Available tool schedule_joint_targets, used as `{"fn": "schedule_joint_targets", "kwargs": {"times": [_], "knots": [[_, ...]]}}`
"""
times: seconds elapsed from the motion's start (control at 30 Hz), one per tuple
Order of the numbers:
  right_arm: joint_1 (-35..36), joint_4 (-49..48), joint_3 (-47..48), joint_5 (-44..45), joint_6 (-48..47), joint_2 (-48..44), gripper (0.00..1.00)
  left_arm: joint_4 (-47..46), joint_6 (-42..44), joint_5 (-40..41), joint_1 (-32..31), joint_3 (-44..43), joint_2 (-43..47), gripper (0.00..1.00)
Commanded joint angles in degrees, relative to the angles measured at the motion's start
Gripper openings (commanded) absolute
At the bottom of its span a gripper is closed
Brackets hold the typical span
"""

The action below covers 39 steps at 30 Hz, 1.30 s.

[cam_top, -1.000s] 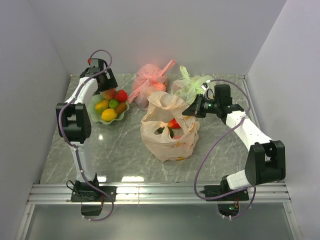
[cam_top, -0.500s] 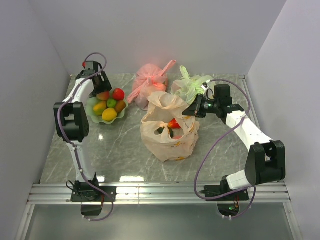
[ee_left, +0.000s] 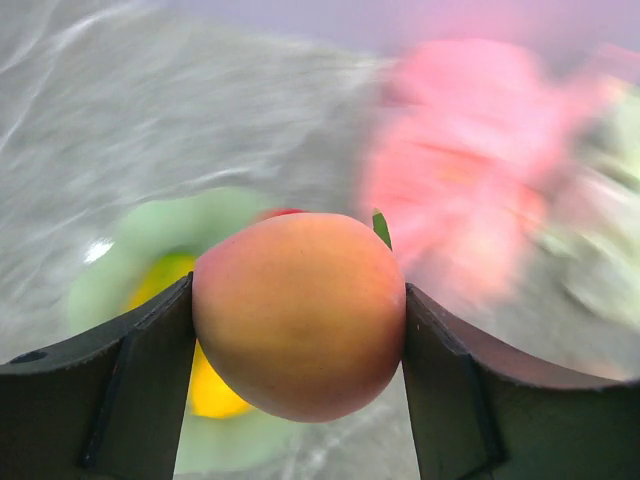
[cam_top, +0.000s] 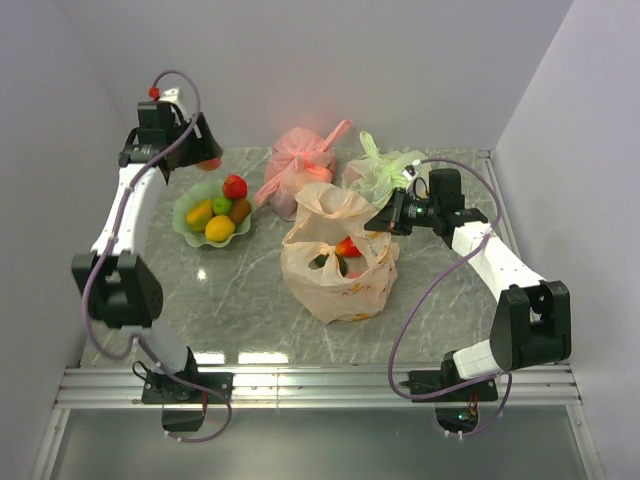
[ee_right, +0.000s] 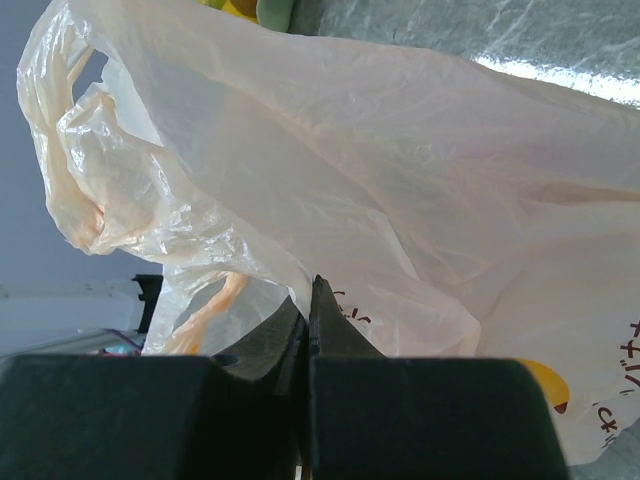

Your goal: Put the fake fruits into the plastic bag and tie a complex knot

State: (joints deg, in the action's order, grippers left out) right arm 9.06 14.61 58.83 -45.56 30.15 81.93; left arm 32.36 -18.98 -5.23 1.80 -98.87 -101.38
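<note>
The peach-coloured fake fruit (ee_left: 300, 315) fills the gap between my left gripper's (ee_left: 298, 300) jaws, which are shut on it. In the top view that gripper (cam_top: 205, 152) hangs above the back left of the table, over the pale green dish (cam_top: 186, 212). Red (cam_top: 235, 186), green (cam_top: 222, 204) and yellow (cam_top: 219, 229) fake fruits lie in the dish. The pale orange plastic bag (cam_top: 335, 270) stands mid-table with a red fruit (cam_top: 347, 247) showing inside. My right gripper (cam_top: 380, 222) is shut on the bag's right rim (ee_right: 300, 270). No knot shows on this bag.
A tied pink-red bag (cam_top: 300, 160) and a tied light green bag (cam_top: 382, 172) sit at the back, just behind the orange bag. Walls close the table on the left, back and right. The pink bag (ee_left: 470, 170) is blurred in the left wrist view.
My left gripper closed on the peach fruit in the dish and rose up and back-left with it. The right gripper and the bag stayed still.
</note>
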Motion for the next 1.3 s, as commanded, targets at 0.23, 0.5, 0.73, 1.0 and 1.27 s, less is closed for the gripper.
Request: {"fn": "schedule_joint_targets", "kwargs": {"times": [0.23, 0.5, 0.73, 1.0, 1.27], "knots": [[-0.4, -1.2, 1.2, -0.7, 0.3, 0.4, 0.0, -14.5, 18.4, -23.8, -27.3, 16.6, 25.1, 0.4], [-2.2, -1.9, 0.9, -3.0, 3.4, 1.0, 0.0, -12.8, 28.6, -21.8, -43.9, 18.6, 20.3, 0.41], [-2.8, -2.2, 0.2, -4.3, 3.3, 1.4, 0.0, -12.8, 28.0, -15.4, -48.9, 16.4, 14.8, 0.99], [-3.1, -0.9, 0.7, -4.1, 1.1, 1.4, 0.0, -12.3, 15.1, -15.4, -36.2, 9.8, 18.8, 0.99], [-3.1, -1.3, -0.2, -3.7, 0.0, 0.2, 0.0, -9.7, 7.9, 1.2, -19.8, 9.7, 13.8, 0.99]]}}
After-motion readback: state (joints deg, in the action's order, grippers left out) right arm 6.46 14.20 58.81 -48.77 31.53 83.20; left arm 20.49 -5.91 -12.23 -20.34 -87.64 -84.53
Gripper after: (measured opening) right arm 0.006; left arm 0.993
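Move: The peach is already in the left fingers. The orange bag, its destination, has its middle about 22 cm back and 35 cm to the right of that hand, some 15 cm below. The fruit bowl lies nearly under the left hand, about 2 cm back, 2 cm left and 19 cm down; the pink bag is roughly 6 cm ahead, 23 cm right and 16 cm down. From the right hand, still pinching the rim, the orange bag's middle is about 4 cm back, 9 cm left and 9 cm down. Swing the left gripper with the peach right and back, about 35 cm across, arching up first and then sinking over the orange bag's mouth while the wrist turns some 80 degrees clockwise. Open wide there to let go of the peach, then go up, left and forward towards the bowl, unwinding the wrist about halfway. Keep the right fingers shut on the rim, holding the mouth open. ##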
